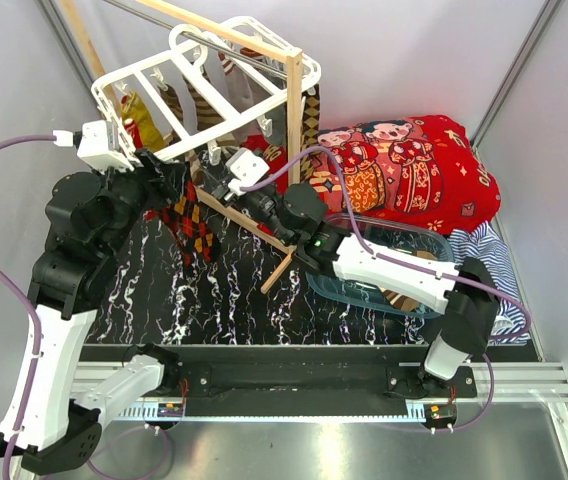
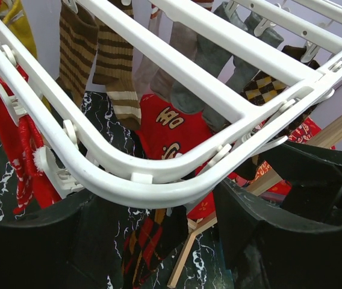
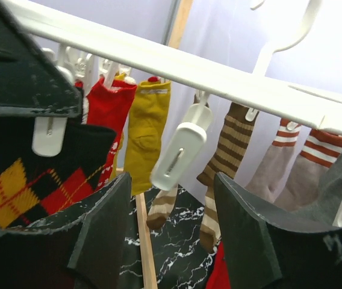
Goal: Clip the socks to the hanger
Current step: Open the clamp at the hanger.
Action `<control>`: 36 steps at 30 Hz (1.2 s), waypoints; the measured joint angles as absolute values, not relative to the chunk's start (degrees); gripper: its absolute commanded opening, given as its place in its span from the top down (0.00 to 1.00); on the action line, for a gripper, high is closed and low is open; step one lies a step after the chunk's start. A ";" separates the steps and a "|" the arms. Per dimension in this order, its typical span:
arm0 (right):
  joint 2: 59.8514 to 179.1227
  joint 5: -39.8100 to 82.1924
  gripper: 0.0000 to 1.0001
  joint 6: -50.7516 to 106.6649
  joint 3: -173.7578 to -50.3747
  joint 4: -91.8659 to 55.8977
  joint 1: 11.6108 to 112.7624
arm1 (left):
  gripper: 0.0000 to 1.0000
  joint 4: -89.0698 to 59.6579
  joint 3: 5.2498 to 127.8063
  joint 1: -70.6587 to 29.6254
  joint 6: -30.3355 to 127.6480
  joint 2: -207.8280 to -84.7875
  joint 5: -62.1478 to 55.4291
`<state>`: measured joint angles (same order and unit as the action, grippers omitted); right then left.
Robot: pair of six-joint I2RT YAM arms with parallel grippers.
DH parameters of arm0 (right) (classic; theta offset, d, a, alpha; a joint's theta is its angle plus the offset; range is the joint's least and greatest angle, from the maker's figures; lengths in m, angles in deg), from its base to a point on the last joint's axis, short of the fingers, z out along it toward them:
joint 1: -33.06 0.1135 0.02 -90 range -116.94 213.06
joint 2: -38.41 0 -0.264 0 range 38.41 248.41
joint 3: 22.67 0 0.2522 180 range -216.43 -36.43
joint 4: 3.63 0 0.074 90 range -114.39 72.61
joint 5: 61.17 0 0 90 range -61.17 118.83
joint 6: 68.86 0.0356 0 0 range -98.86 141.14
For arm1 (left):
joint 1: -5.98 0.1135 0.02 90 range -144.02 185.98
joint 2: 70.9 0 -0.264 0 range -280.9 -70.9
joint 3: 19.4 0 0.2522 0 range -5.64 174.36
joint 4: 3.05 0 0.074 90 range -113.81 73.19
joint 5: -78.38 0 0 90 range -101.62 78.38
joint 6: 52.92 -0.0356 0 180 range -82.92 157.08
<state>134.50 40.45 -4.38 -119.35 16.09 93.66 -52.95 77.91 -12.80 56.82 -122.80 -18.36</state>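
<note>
The white hanger hangs tilted at the back left, with several socks clipped under it. My left gripper is part open at its rounded near corner, the rim running between the open fingers. Below that corner hangs the red-black-yellow argyle sock, held by a clip. My right gripper stands open just right of it, empty, with a free white clip dangling above the gap. Beyond hang a red sock, a mustard sock and brown striped socks.
A bare-wood rack pole crosses the hanger, and its slat lies on the black marble table. A big red cartoon blanket, a clear blue tub and a blue-white striped cloth sit at the right.
</note>
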 measured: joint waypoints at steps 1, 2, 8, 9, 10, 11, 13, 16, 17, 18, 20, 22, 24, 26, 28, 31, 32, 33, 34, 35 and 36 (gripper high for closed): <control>134.92 40.91 0.36 -4.35 -119.37 17.00 93.66 | 0.36 -53.04 77.91 -12.80 56.82 -122.76 -18.36; 135.37 41.45 0.36 -4.33 -119.37 17.99 93.66 | 0.37 -53.12 77.91 -12.80 56.82 -122.71 -18.36; 137.84 43.20 0.39 -4.42 -120.00 22.14 93.64 | 0.37 -53.17 77.91 -12.80 56.82 -122.58 -18.36; 138.15 43.25 0.42 -4.44 -120.26 22.36 93.64 | 0.37 -53.15 77.91 -12.80 56.85 -122.56 -18.36; 138.28 43.31 0.45 -4.44 -120.44 22.51 93.64 | 0.36 -53.17 77.91 -12.80 56.85 -122.49 -18.36; 138.41 43.38 0.47 -4.46 -120.53 23.04 93.64 | 0.37 -53.17 77.91 -12.80 56.85 -122.43 -18.36; 138.46 43.44 0.57 -4.49 -120.55 23.80 93.64 | 0.36 -53.17 77.91 -12.80 56.87 -122.28 -18.34; 138.46 44.03 0.73 -4.27 -120.55 24.81 93.64 | 0.37 -53.19 77.91 -12.80 56.87 -122.08 -18.34; 138.46 44.25 0.77 -4.16 -120.55 24.87 93.64 | 0.37 -53.17 77.91 -12.80 56.87 -122.04 -18.34; 138.46 44.34 0.83 -4.00 -120.55 24.96 93.61 | 0.36 -53.17 77.91 -12.80 56.87 -121.99 -18.34; 138.43 44.38 0.89 -3.59 -120.53 24.87 93.59 | 0.37 -53.17 77.91 -12.80 56.98 -121.97 -18.36; 138.28 44.16 0.96 -3.02 -120.37 24.72 93.59 | 0.36 -53.19 77.93 -12.80 57.11 -122.01 -18.39; 137.63 43.53 0.99 -2.56 -119.81 23.80 93.59 | 0.37 -53.37 78.06 -12.80 57.28 -122.12 -18.45; 136.36 42.09 1.00 -2.12 -119.11 21.90 93.57 | 0.36 -54.13 78.56 -12.80 57.52 -122.41 -18.80; 134.98 40.03 1.00 -1.71 -118.91 19.34 93.55 | 0.36 -54.46 79.15 -12.80 57.68 -122.82 -19.22; 133.19 36.58 1.00 -1.49 -119.46 14.29 93.37 | 0.37 -54.85 79.94 -12.80 57.68 -123.98 -19.81; 132.86 35.66 1.00 -1.47 -120.00 12.41 93.24 | 0.36 -55.00 80.29 -12.80 57.65 -124.33 -19.83; 132.64 34.59 1.00 -1.45 -120.64 10.69 93.09 | 0.37 -55.40 80.92 -12.83 57.63 -124.77 -19.92; 132.64 33.43 1.00 -1.43 -121.60 8.85 92.94 | 0.37 -55.84 81.62 -12.83 57.57 -125.27 -20.05; 132.64 32.49 1.00 -1.45 -122.43 7.39 92.87 | 0.37 -56.25 82.39 -12.83 57.41 -125.93 -20.22; 132.64 31.40 1.00 -1.47 -123.78 4.94 92.74 | 0.37 -56.91 83.35 -12.83 57.20 -126.67 -20.37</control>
<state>132.64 31.40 -1.47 -123.78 4.94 92.74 -56.91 83.35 -12.83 57.20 -126.67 -20.37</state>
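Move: Just beyond the right hand's open fingers hangs the empty white clamp, about 2 cm ahead, 1 cm to the left and 2 cm up. The hanger's near bar runs some 3 cm above the clamp; the clipped argyle sock hangs roughly 6 cm left of this hand and 1 cm nearer, its middle 7 cm below. A brown striped sock hangs about 10 cm ahead and 4 cm left, slightly lower. From the left hand the clamp is some 3 cm ahead and 7 cm right, about 1 cm up. Easing forward and a touch upward by about 1.5 cm, the right hand brings its open fingers around the hanging clamp and shuts them until they pinch it from both sides. Keeping that grip, it draws back some 3 cm towards the base, pulling on the clamp while the wrist turns about 10 degrees counter-clockwise. ##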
